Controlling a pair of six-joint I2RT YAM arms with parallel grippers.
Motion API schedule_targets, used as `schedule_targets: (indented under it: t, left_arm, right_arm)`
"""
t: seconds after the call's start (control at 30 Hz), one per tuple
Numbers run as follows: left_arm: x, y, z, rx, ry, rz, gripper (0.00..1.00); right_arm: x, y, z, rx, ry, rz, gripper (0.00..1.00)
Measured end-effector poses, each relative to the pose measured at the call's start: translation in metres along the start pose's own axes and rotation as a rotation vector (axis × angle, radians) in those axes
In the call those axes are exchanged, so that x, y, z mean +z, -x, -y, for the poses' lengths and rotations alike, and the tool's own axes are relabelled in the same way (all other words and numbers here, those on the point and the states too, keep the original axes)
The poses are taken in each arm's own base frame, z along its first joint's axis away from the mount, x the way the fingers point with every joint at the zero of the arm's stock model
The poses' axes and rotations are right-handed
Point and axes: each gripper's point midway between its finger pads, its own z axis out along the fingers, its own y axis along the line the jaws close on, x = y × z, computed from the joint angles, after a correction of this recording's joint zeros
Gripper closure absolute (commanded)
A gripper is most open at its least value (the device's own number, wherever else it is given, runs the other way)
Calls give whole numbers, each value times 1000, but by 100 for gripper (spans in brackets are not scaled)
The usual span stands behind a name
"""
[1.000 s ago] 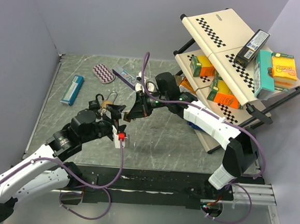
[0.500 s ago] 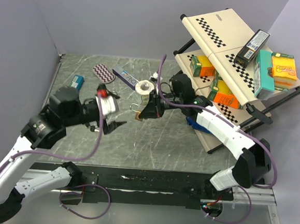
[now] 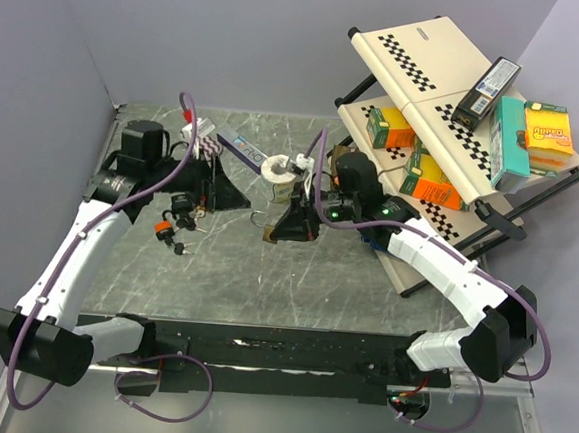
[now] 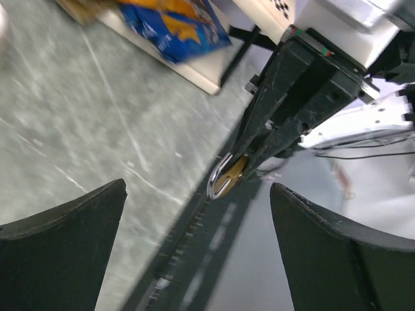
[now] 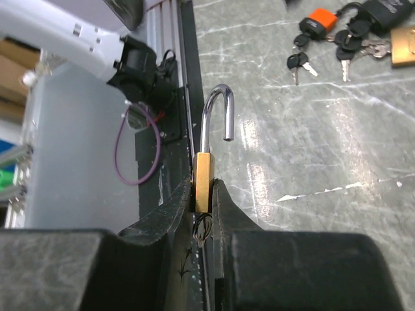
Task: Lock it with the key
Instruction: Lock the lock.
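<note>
A brass padlock with its steel shackle swung open stands upright in my right gripper, which is shut on the lock's body. A small wire ring hangs below the body between the fingers. From above, the padlock is held over the table's middle by the right gripper. An orange padlock and a black padlock with keys lie on the table, also seen from above. My left gripper hangs wide open beyond them with nothing between its fingers, and its wrist view faces the padlock.
A second brass padlock lies by the keys. A white tape roll, a dark box and a striped pad sit at the back. A tilted shelf rack with boxes fills the right side.
The left arm has risen a little and turned, its jaws still wide open. The padlocks with keys now show on the table. The right gripper has shifted slightly right with the padlock.
</note>
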Motion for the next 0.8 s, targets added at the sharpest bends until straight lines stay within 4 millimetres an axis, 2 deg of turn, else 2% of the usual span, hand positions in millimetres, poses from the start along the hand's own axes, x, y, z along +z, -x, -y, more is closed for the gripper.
schedule_targets:
  t: [0.07, 0.27, 0.4, 0.6, 0.8]
  left_arm:
    - [2, -10, -1, -57, -12, -20, 5]
    - [5, -18, 0, -91, -26, -42, 10]
    - [8, -26, 6, -80, -57, -67, 16]
    - [16, -48, 13, -54, -101, -135, 21]
    - [26, -71, 2, -113, -115, -206, 26]
  right_arm:
    - [2, -3, -5, -26, 13, -13, 100]
    - [8, -9, -16, -77, 40, -45, 100]
    - [8, -5, -22, -96, 50, -45, 100]
    - [8, -1, -23, -101, 51, -39, 100]
    - [6, 2, -24, -140, 49, -38, 100]
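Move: The small brass padlock, its shackle open, is already pinched in the right fingertips, its middle about 2 cm left of that hand and 1 cm below. From the left gripper it lies some 9 cm right, 4 cm back and 7 cm below. From the left gripper, the paper roll stands about 16 cm ahead, 11 cm right and 14 cm below; the large padlock lies 12 cm ahead, 9 cm left and 18 cm below. Bring the left gripper down about 6 cm, and some 4 cm back and a little right, to the open shackle, sinking fastest at the end. Turn it about 10 degrees clockwise, tip it slightly and begin closing the wide-open fingers, one close beside the shackle. Keep the right pinch on the body, shift it 2 cm back and slightly left early on, then hold it nearly still. ##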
